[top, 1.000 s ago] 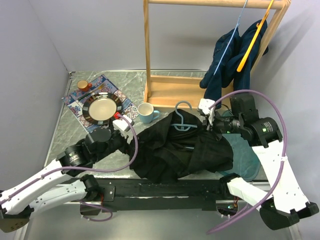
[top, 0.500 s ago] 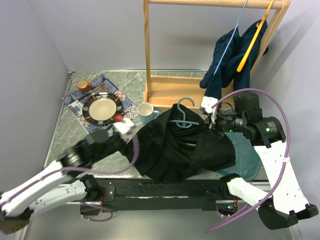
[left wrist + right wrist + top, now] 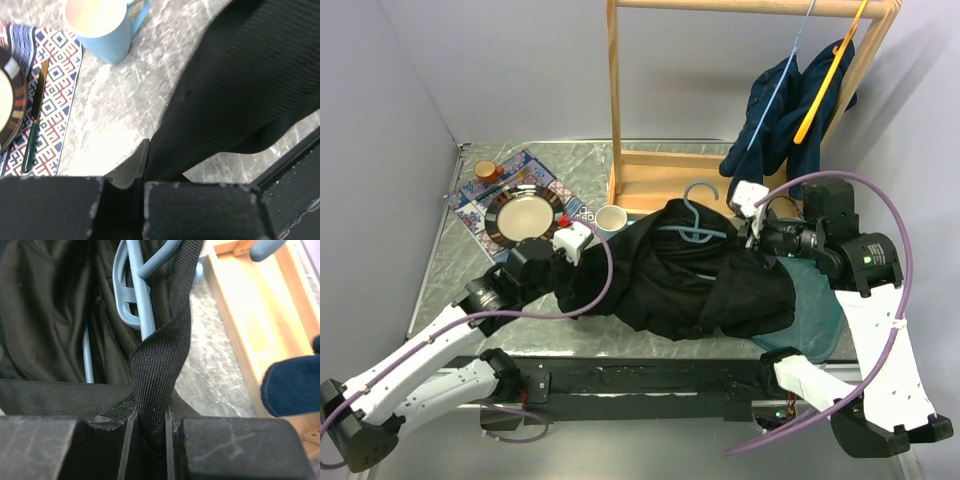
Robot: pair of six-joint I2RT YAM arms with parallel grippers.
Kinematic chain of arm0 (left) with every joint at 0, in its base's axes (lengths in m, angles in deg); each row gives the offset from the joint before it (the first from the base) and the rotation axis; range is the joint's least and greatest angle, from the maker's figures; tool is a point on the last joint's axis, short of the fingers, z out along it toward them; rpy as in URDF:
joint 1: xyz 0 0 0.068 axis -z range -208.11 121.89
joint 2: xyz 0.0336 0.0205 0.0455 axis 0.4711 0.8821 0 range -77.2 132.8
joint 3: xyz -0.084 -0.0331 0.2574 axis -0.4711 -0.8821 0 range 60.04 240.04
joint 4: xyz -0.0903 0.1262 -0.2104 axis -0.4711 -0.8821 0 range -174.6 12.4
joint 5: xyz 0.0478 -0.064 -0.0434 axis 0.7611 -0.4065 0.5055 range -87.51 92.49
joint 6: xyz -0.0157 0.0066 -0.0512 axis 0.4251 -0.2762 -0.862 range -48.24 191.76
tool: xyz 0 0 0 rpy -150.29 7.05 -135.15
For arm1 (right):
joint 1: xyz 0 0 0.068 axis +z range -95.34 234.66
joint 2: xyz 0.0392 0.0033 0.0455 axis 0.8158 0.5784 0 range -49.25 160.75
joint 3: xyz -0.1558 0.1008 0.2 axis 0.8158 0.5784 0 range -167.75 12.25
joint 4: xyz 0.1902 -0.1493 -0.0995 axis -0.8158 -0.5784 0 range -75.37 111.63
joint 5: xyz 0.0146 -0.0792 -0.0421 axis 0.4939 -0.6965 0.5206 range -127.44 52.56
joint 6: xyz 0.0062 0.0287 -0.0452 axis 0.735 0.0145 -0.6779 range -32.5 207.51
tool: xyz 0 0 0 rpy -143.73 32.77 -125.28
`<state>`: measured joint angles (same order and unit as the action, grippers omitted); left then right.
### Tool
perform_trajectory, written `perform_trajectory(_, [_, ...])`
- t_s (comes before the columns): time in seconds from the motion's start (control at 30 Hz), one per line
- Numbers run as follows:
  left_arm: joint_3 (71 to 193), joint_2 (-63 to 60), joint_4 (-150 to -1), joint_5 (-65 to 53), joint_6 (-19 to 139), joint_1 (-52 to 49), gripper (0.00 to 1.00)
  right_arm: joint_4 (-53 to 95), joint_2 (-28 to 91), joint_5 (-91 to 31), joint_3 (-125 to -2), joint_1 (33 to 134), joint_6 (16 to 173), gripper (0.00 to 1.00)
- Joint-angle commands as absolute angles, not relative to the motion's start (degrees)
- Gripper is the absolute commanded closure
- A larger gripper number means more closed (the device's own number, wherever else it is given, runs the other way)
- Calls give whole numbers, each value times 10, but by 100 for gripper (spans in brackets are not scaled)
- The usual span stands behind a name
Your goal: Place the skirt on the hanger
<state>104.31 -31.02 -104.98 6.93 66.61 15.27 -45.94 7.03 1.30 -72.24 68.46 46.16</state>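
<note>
The black skirt (image 3: 700, 280) lies bunched mid-table, with the blue-grey hanger (image 3: 695, 215) on its far part and the hook pointing away. My left gripper (image 3: 578, 268) is shut on the skirt's left edge; in the left wrist view the black cloth (image 3: 250, 90) runs straight into the closed jaws (image 3: 146, 150). At the skirt's right end, my right gripper (image 3: 752, 228) is shut on the skirt's waistband (image 3: 160, 355). That band rises out of the gripper (image 3: 150, 415) and crosses the hanger's neck (image 3: 137, 295).
A wooden rack (image 3: 660, 170) stands at the back. A navy garment (image 3: 780, 110) hangs from it on an orange hanger. A blue mug (image 3: 610, 218), a plate (image 3: 525, 215) on a patterned placemat (image 3: 50, 75) and a small cup (image 3: 485, 170) are on the left. A teal cloth (image 3: 820, 310) lies under the skirt's right side.
My left gripper went from open to shut on the skirt's left edge after moving in toward it. The skirt, hanger and right gripper shifted slightly right and away.
</note>
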Motion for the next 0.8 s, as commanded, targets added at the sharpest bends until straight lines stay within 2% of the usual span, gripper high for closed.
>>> perform_trajectory(0.0, [1058, -272, -1077, 53, 660, 104, 99, -418, 65, 26, -787, 643, 478, 100])
perform_trajectory(0.2, [1073, -237, -1072, -12, 660, 56, 99, -412, 66, 48, -792, 614, 488, 100])
perform_trajectory(0.23, [1077, -244, -1073, -23, 659, 54, 93, -412, 65, 48, -788, 613, 484, 100])
perform_trajectory(0.27, [1087, -251, -1077, -27, 657, 50, 81, -412, 64, 52, -779, 613, 483, 100])
perform_trajectory(0.3, [1094, -260, -1077, -30, 653, 50, 49, -413, 63, 55, -774, 613, 481, 100])
perform_trajectory(0.33, [1103, -286, -1079, -32, 649, 49, 32, -416, 64, 61, -771, 612, 473, 100])
perform_trajectory(0.37, [1125, -300, -1081, -36, 647, 49, 8, -420, 64, 64, -763, 613, 470, 100])
perform_trajectory(0.4, [1137, -315, -1088, -42, 647, 49, 3, -422, 66, 72, -759, 613, 466, 100])
perform_trajectory(0.47, [1176, -346, -1095, -69, 653, 49, 1, -431, 67, 83, -748, 613, 446, 100])
perform_trajectory(0.57, [1234, -346, -1134, -125, 678, 49, 3, -456, 72, 119, -735, 613, 397, 100])
perform_trajectory(0.77, [1279, -261, -1184, -365, 764, 50, 3, -481, 79, 187, -718, 616, 307, 100])
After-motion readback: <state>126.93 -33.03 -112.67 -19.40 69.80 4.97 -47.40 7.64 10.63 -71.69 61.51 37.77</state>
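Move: The left hand holds the left end of the black skirt. The blue hanger inside it lies about 27 cm to the hand's right, 13 cm ahead and 8 cm higher; the mug stands some 17 cm ahead and 7 cm right, 12 cm below, the plate 18 cm ahead and 12 cm left, 14 cm below. From the right hand, gripping the waistband, the hanger lies 10 cm left and 3 cm ahead at about its height; the green bin is about 15 cm right, 10 cm back and 28 cm below. The left hand, still pinching the skirt's left end, eases it about 2 cm forward and down, then opens wide, lets go of the cloth and quickly lifts clear some 18 cm, drawing back about 5 cm as the wrist tips up and swings clockwise. Meanwhile the right hand keeps its pinch on the waistband beside the hanger, rising and shifting right a mere 2 cm or so before settling nearly back where it was. ##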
